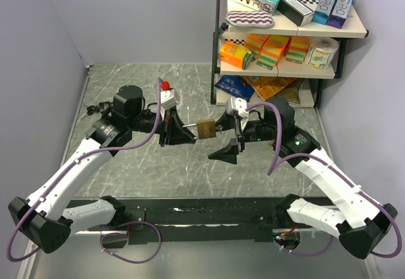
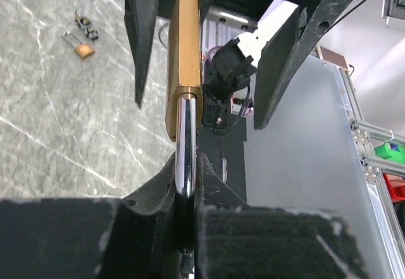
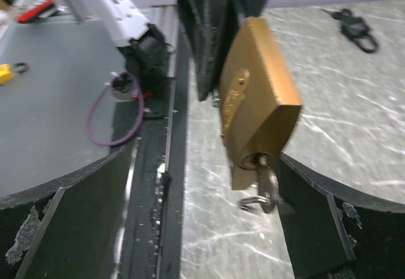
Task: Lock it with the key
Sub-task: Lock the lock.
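Note:
A brass padlock (image 1: 205, 129) hangs in the air between the two arms. My left gripper (image 1: 183, 127) is shut on its steel shackle (image 2: 185, 146), with the brass body (image 2: 183, 57) sticking out beyond the fingers. In the right wrist view the padlock (image 3: 259, 102) shows its underside, and a silver key (image 3: 266, 187) sits in the keyhole with its ring hanging down. My right gripper (image 3: 196, 222) is open. Its fingers (image 3: 316, 222) stand wide on either side of the key and do not touch it. Seen from above, the right gripper (image 1: 229, 133) is just right of the padlock.
A small second padlock (image 2: 82, 48) and a bunch of dark keys (image 2: 85, 26) lie on the marble table at the right. A shelf (image 1: 285, 32) stacked with boxes and packets stands at the back right. A black rail (image 1: 202, 212) runs along the near edge.

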Controlling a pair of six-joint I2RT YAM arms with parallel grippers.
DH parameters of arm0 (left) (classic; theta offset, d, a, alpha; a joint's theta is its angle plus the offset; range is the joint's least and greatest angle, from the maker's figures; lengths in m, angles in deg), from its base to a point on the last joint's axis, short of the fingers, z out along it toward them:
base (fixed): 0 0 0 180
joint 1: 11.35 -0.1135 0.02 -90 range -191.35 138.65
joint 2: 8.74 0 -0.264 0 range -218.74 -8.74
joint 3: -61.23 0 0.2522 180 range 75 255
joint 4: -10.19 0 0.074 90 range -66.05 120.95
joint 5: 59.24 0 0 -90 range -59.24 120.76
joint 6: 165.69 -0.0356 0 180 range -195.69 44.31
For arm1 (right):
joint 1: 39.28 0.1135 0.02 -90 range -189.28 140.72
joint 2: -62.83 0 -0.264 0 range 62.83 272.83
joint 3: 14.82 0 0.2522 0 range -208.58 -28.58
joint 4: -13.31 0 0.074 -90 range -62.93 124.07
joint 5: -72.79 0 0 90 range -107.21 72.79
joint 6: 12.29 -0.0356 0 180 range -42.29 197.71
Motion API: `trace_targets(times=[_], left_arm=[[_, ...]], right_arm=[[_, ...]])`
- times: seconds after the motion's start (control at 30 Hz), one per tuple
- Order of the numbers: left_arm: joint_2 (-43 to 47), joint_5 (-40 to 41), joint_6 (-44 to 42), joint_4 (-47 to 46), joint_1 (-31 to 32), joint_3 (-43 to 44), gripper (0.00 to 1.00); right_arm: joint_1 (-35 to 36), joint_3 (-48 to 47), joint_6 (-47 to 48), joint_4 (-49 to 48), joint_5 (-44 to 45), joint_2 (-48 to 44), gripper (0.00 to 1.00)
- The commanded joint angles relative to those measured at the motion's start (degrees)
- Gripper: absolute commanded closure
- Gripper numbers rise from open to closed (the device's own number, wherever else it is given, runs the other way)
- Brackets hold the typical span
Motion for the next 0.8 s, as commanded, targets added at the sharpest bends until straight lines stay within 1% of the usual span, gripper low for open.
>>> trace_targets(times=[0.0,0.13,0.23,0.27,0.33,0.37,0.47,0.63,0.73,0.77], left_arm=[[2.93,-4.38,1.85,-9.13,0.36,1.29,0.99],[3.02,-4.9,1.41,-9.66,0.8,1.28,0.99],[3.1,-5.44,0.8,-9.31,1.06,1.2,0.99],[3.11,-5.35,0.71,-9.31,1.06,1.02,0.99],[3.28,-5.17,0.36,-9.22,1.06,0.76,0.99],[3.37,-4.91,0.62,-9.57,1.06,0.5,0.99],[3.46,-5.08,1.41,-10.62,1.06,-0.03,0.99],[3.72,-4.73,1.85,-10.71,1.15,-0.91,0.99],[3.98,-4.91,1.94,-10.97,1.15,-1.35,0.99],[3.98,-4.82,2.03,-11.06,1.24,-1.44,0.99]], right_arm=[[-0.15,-1.6,-2.9,-5.41,-7.32,0.88,0.01],[-0.15,-0.9,-7.82,-11.13,-7.77,1.93,0.02],[-0.24,-1.78,-9.23,-13.06,-8.47,3.16,0.08],[-0.24,-2.04,-12.19,-14.55,-8.82,3.6,0.12],[-0.15,-2.13,-13.8,-15.09,-9.08,3.96,0.18],[-0.24,-2.04,-14.94,-16.74,-9.26,4.04,0.25],[-0.15,-1.52,-16.61,-18.51,-9.79,4.31,0.37],[-0.15,-1.25,-16.79,-19.48,-9.96,4.4,0.42],[-0.06,-1.25,-17.49,-19.84,-10.32,4.92,0.48],[0.02,-1.34,-17.5,-19.66,-10.4,5.01,0.52]])
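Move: The padlock's body, on the shackle that the left fingers pinch, stands about 4 cm to the right hand's left, 2 cm ahead and 2 cm above. Its key end faces the right hand, with the key ring some 2 cm to that hand's left, 2 cm ahead and 1 cm above. A second padlock lies on the table roughly 20 cm to its right, 10 cm farther out and 30 cm below. From the left hand, the held padlock's body is about 6 cm to the right, level fore and aft, 1 cm lower. Up and to its left, the right hand eases about 3 cm onto the padlock, drifting slightly back and turning some 10 degrees, to bring its wide-open fingers either side of the brass body; they then close to about half. The left hand keeps its pinch on the shackle and draws it back roughly 1 cm. ##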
